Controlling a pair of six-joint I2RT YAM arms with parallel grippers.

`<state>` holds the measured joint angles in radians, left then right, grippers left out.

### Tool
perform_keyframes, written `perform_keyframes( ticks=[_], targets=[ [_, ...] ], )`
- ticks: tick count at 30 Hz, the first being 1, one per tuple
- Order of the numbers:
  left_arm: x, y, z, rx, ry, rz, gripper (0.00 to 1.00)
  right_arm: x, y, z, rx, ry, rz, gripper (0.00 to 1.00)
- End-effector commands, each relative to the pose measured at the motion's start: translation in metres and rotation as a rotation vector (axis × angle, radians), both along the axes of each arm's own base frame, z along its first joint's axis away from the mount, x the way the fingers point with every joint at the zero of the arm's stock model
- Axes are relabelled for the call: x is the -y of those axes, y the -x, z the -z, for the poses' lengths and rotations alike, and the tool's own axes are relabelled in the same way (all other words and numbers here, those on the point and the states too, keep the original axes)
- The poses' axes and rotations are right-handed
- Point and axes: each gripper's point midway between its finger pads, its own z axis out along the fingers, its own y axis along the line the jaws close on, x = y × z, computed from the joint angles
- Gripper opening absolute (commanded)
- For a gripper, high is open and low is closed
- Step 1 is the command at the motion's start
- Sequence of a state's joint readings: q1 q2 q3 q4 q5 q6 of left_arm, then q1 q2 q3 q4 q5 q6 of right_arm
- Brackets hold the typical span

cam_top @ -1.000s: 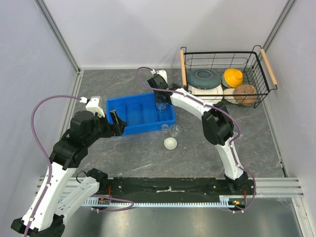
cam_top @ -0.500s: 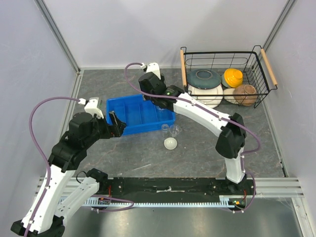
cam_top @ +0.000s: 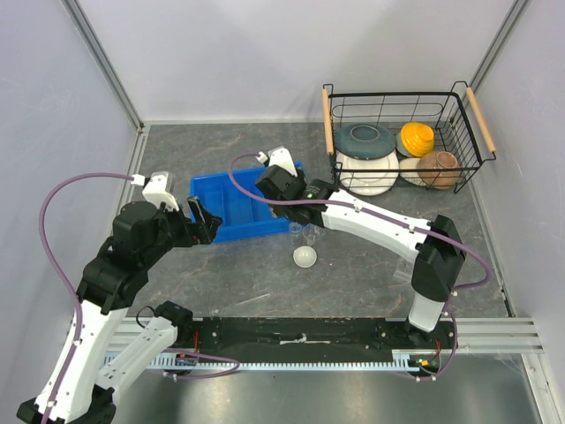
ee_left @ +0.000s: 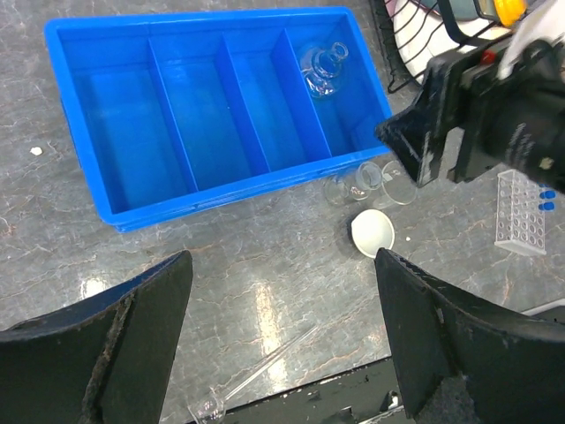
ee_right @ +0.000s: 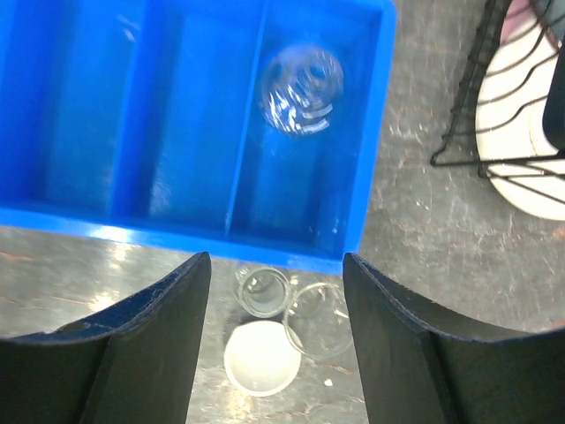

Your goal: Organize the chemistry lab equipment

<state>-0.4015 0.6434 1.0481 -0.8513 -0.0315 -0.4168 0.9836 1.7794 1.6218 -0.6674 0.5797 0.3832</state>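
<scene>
A clear glass flask (ee_right: 302, 90) lies in the rightmost compartment of the blue tray (ee_right: 106, 225). Just outside the tray's near wall stand two clear beakers (ee_right: 263, 291) (ee_right: 318, 320), touching each other, and a white round dish (ee_right: 262, 358). My right gripper (ee_right: 275, 261) hangs open above them with nothing between its fingers; in the top view it (cam_top: 291, 205) is over the tray's right near corner. My left gripper (ee_left: 282, 265) is open and empty, near the tray's left end (cam_top: 201, 218). A clear tube rack (ee_left: 523, 212) with blue-capped tubes (ee_left: 547, 194) stands to the right.
A thin glass rod (ee_left: 265, 362) lies on the table near the front rail. A black wire basket (cam_top: 459, 97) with ceramic bowls and plates sits at the back right. Grey walls close in the left, back and right sides.
My right gripper has opened and drawn back from the flask toward the tray's near wall, and its elbow has swung out right. The left arm has shifted slightly left.
</scene>
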Motion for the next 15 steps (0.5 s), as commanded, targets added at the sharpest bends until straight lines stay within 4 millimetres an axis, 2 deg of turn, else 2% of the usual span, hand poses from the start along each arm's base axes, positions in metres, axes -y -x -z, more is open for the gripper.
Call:
perform_keyframes(
  ticks=[1,7,15],
  targets=[
    [0.002,0.002,-0.012,0.025,0.008,0.021,0.91,0.015,0.011,0.016,-0.038,0.027,0.027,0.68],
    [0.003,0.002,-0.009,0.018,0.013,0.023,0.91,0.017,0.014,0.046,-0.074,0.059,0.032,0.68],
    [0.003,-0.001,-0.007,0.012,0.002,0.021,0.91,0.008,0.021,0.065,-0.128,0.025,0.001,0.67]
  ],
)
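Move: The small beaker next in line stands about 3 cm ahead of the right hand, 2 cm to its right and some 16 cm below. The wider beaker is roughly 2 cm ahead and 6 cm to the right, the white dish about 3 cm back and 4 cm to the right, and the flask in the blue tray some 15 cm straight ahead. From the left hand the small beaker lies about 15 cm ahead, 19 cm to the right, well below. Heading down towards the two beakers just in front of the blue tray, the empty right hand sinks about 5.5 cm while easing some 2 cm back and 2 cm to its right, quick at first and then slowing. The wrist tips slightly further down, the fingers stay about two-thirds open, and nothing is touched yet. ##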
